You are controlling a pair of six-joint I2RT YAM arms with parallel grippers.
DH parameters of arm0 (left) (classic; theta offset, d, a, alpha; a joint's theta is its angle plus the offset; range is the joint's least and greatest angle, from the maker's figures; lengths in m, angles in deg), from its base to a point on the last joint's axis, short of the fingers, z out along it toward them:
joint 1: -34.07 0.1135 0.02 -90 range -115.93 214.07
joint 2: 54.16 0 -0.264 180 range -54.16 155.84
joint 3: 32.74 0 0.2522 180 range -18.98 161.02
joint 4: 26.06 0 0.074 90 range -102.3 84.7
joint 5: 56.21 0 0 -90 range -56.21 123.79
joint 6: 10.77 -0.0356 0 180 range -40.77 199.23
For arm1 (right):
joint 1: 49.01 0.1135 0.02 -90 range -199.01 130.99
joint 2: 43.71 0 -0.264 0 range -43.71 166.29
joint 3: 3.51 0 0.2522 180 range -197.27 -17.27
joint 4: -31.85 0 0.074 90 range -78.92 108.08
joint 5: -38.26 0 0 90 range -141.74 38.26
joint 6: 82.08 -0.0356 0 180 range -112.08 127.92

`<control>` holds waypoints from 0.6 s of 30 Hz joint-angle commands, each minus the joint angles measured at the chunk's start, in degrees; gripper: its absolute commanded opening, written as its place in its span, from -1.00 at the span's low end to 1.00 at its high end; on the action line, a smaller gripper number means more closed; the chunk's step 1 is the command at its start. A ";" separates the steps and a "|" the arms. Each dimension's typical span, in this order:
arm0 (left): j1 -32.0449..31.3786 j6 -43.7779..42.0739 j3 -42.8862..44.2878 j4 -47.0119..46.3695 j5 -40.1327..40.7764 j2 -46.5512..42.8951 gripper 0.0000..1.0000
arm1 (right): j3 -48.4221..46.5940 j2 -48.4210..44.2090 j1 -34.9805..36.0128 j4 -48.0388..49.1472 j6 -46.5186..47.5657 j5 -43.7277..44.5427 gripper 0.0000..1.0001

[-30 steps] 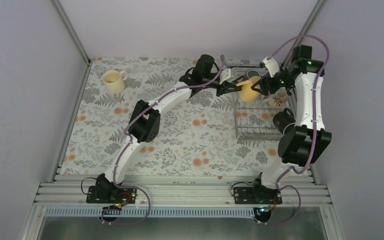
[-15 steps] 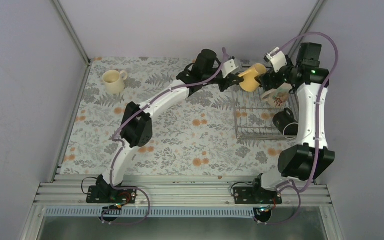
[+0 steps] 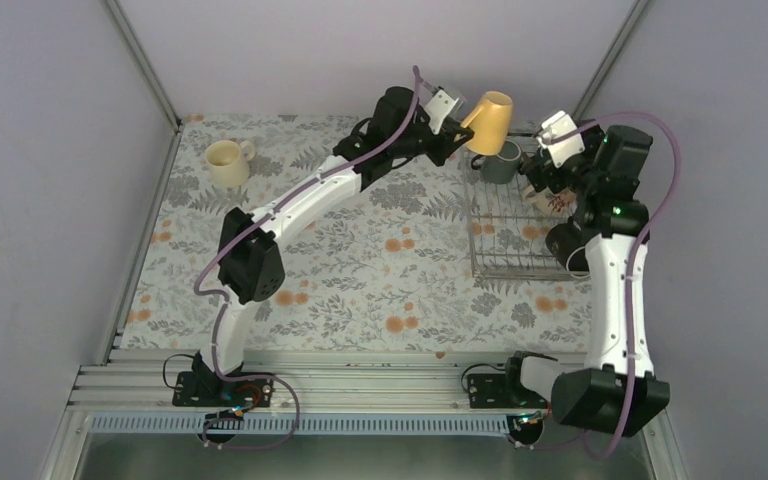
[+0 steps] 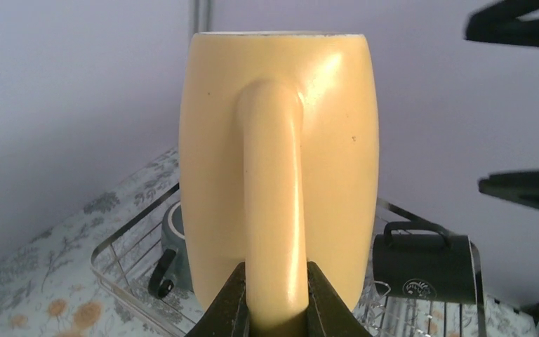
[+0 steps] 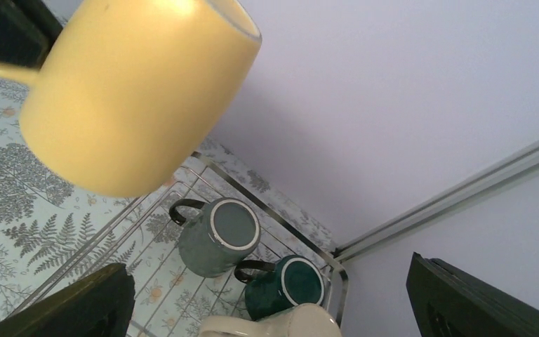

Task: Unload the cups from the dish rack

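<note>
My left gripper is shut on the handle of a yellow cup, holding it in the air above the far left corner of the wire dish rack. In the left wrist view the jaws pinch the handle of the yellow cup. My right gripper hangs open over the rack's far end, apart from the yellow cup. Below it lie a grey cup, a teal cup and a cream cup. A black cup lies at the rack's right side.
A second cream cup stands upright on the floral tablecloth at the far left. The enclosure's back wall and corner post rise just behind the rack. The right wall runs close along the rack's right side.
My right gripper has opened, let go of the yellow cup and drawn back to the right. My left gripper has carried the cup up and away from the rack.
</note>
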 commanded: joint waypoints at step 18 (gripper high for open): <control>-0.15 36.43 -0.95 2.93 5.66 -6.19 -0.95 | 30.57 -16.86 10.49 33.26 5.96 8.67 0.93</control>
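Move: My left hand still grips the yellow cup's handle. The cream mug on the open table, by which it will likely be set, lies about 50 cm left, 11 ahead and 28 below; the gray cup is 12 ahead, 10 right. From my open right hand that gray cup is about 16 ahead, 9 left, 29 down. At rack height too, the green cup is 18 ahead, 4 right, the patterned cup 8 ahead, 5 right. Keeping my pinch on the handle, I roll the yellow cup about 30 degrees so its upper end tips forward, swinging my left hand counter-clockwise as it eases left towards the cream mug, then sinks slightly. My right hand, wide open and empty, draws back, then slides left and down over the rack, some 5 cm leftward, its fingers tilting up. ##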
